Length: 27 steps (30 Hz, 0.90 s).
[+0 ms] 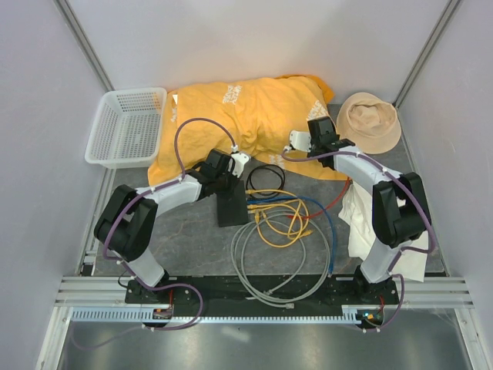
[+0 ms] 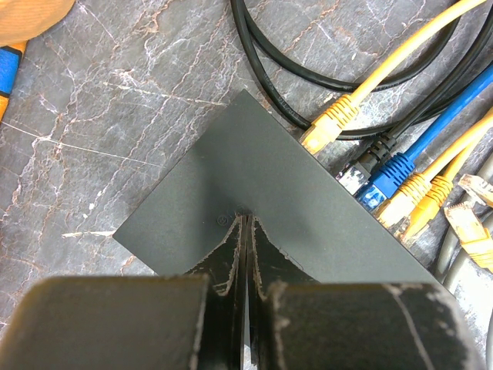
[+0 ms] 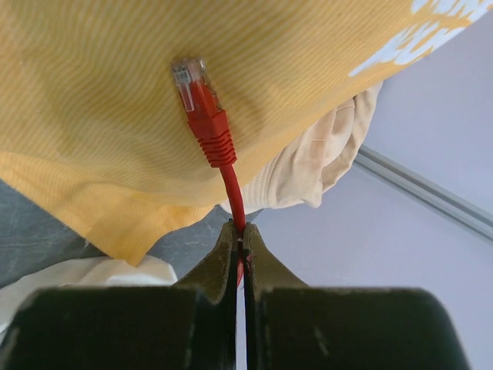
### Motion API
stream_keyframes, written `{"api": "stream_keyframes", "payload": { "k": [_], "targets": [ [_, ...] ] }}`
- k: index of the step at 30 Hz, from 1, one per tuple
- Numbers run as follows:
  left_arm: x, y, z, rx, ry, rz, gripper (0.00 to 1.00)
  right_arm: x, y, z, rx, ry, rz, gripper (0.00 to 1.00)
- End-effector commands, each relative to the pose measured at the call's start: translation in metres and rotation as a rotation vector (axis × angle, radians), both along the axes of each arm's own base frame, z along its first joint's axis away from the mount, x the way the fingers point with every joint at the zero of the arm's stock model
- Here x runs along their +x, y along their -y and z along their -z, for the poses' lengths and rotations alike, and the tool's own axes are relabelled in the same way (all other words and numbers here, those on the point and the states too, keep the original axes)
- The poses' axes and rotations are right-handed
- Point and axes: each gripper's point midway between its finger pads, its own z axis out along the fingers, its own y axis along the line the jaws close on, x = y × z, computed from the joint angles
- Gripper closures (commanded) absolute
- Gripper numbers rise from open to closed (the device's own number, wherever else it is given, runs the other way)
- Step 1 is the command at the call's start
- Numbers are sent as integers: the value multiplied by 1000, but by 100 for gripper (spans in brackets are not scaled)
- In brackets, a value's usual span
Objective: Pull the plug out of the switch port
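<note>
The switch (image 1: 231, 206) is a flat dark box on the marble table; it also shows in the left wrist view (image 2: 262, 193). Yellow (image 2: 333, 119), black (image 2: 375, 158) and blue (image 2: 394, 171) cables sit plugged in its right side. My left gripper (image 1: 226, 185) is shut and empty, its tips (image 2: 246, 219) resting on the switch's top. My right gripper (image 1: 318, 127) is raised over the orange cloth and shut (image 3: 240, 231) on a red cable (image 3: 233, 193). The red plug (image 3: 202, 104) at its end hangs free in the air, out of any port.
A white basket (image 1: 127, 127) stands at the back left. An orange cloth (image 1: 246, 116) and a beige hat (image 1: 370, 119) lie at the back. A white cloth (image 1: 362, 223) lies right. Grey cable loops (image 1: 277, 266) and loose yellow cable (image 1: 281, 220) lie in front of the switch.
</note>
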Motion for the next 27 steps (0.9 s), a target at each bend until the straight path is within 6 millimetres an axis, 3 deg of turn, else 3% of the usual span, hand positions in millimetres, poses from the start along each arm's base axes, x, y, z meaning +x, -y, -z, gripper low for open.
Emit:
{"api": "stream_keyframes", "payload": {
  "k": [1, 2, 5, 6, 10, 11, 13, 17, 20, 23, 27],
  "targets": [
    [-29, -7, 28, 65, -122, 53, 98, 26, 13, -20, -67, 134, 20, 98],
    [-30, -7, 28, 66, -124, 53, 98, 27, 18, -19, -65, 142, 33, 97],
    [-30, -8, 28, 65, -122, 56, 99, 22, 28, -12, 2, 137, 93, 59],
    [-30, -7, 28, 65, -120, 57, 99, 24, 27, -19, 43, 143, 108, 50],
    [-30, -8, 26, 68, -116, 56, 98, 8, 8, -44, 279, 105, 145, 34],
    [-30, -9, 27, 70, -115, 59, 98, -8, 5, -45, 314, 41, 151, 33],
    [-31, -9, 28, 73, -120, 57, 98, -22, -11, -48, 442, -14, 173, 33],
    [-29, -9, 28, 78, -118, 59, 98, -73, -9, -20, 568, -187, 380, 33],
    [-30, -9, 29, 79, -125, 61, 98, -101, -10, 6, 673, -288, 559, 32],
    [-31, -8, 29, 75, -137, 62, 98, -120, -16, 25, 758, -384, 666, 30],
    [-32, -6, 29, 72, -140, 66, 98, -138, -26, 41, 788, -495, 696, 35]
  ]
}}
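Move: The right gripper grips the red cable just behind its freed plug, which sticks out about 4 cm ahead and 3 cm left of the fingers, roughly level with them. The right end of the orange cloth lies straight below, some 11 cm down. The hat is about 8 cm ahead and 16 cm to the right, the white cloth 24 cm back and 21 cm right. From the left gripper the plug is some 16 cm ahead and 26 cm to the right. Open the right gripper wide above the orange cloth to let go of the red cable, easing forward a little as the fingers part. Then bring the open gripper back about 11 cm, first rising some 3 cm, then sinking about 5, while rolling its left side up some 40 degrees and swinging clockwise. Keep the shut left fingers resting on the black switch. ##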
